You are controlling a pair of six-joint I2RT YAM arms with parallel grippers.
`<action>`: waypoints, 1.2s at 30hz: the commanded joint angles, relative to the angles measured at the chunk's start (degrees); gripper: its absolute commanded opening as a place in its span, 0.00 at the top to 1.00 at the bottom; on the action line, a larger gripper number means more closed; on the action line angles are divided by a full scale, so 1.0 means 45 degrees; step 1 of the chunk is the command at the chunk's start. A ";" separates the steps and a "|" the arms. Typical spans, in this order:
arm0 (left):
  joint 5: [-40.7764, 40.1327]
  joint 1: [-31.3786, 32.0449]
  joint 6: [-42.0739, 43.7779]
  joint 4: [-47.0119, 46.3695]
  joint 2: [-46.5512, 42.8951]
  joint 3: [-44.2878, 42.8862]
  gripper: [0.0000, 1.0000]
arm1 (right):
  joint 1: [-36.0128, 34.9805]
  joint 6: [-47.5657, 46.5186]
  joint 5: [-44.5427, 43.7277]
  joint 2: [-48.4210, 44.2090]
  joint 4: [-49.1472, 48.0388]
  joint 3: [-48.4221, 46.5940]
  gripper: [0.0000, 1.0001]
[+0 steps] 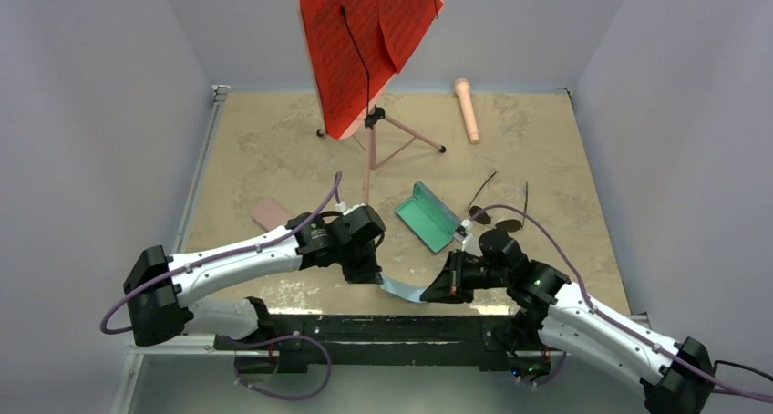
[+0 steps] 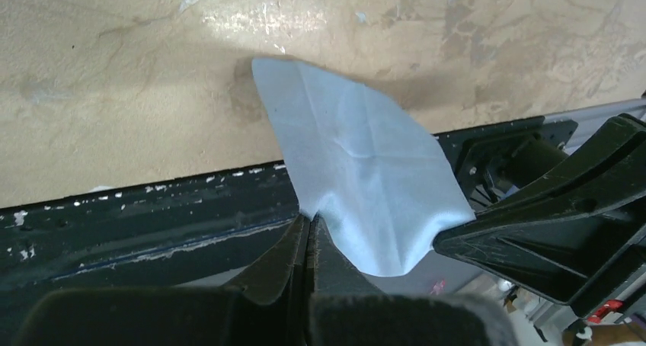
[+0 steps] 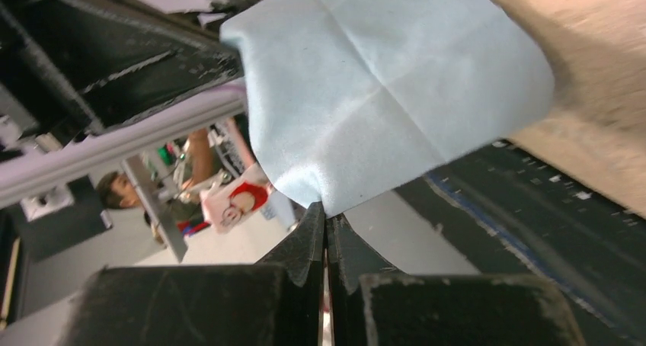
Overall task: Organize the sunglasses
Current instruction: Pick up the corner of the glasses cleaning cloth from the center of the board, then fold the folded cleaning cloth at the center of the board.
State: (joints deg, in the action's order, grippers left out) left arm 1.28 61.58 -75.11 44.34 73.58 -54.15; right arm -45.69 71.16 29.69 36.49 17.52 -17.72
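Note:
A black pair of sunglasses with long thin arms lies on the table just beyond my right arm. Both grippers are low at the near edge of the table, holding a light blue cloth stretched between them. My left gripper is shut on one corner of the cloth, with its jaws pressed together. My right gripper is shut on another corner of the cloth, jaws tight. Neither gripper touches the sunglasses.
An open flat case with a green lining lies left of the sunglasses. A pink case lies behind my left arm. A red music stand on a tripod stands at the back, with a pink microphone-shaped object to its right. The black base rail runs under the cloth.

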 commanded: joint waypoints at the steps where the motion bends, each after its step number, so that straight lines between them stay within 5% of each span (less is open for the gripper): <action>1: 0.0548 0.0046 0.0492 0.1295 -0.0617 -0.0668 1.00 | -0.0061 0.0640 0.1412 -0.0269 0.0624 -0.0958 1.00; 12: -0.0228 -0.0791 0.0895 0.1562 0.0008 -0.0921 1.00 | 0.0368 0.0582 0.0844 0.1360 -0.0678 -0.0510 1.00; 22: 0.0091 -0.2338 0.1757 -0.0298 0.2396 -0.1504 1.00 | 0.3290 -0.1863 0.1231 0.3965 -0.0550 -0.1478 1.00; 36: -0.0123 -0.2474 0.2004 -0.0112 0.4997 -0.2519 1.00 | 0.4074 -0.3185 0.1163 0.6390 -0.0976 -0.1620 1.00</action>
State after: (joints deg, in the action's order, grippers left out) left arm 1.15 50.68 -66.41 44.31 95.90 -65.28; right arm -27.57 59.20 34.06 64.69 15.42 -24.86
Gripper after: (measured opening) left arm 0.011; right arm 0.007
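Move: Held between the two pinches, the cleaning cloth hangs about 10 cm above the board; the bare patch it is carried to lies some 6 cm ahead, 6 cm right and 10 cm below the left hand, and 10 cm ahead, 6 cm left of the right. At board level, the open case is about 20 cm ahead and 13 cm right of the left hand, 24 cm straight ahead of the right. The tripod foot sits 14 cm ahead and 4 cm left of the left hand. Keeping their pinches on the two corners of the cloth, both hands first rise 1 or 2 cm and ease back slightly, then swing forward together by about 9 cm towards the open case while sinking some 7 cm from their highest point. The left hand also veers right over the last part. Both wrists roll about 10 degrees; the fingers stay shut. ##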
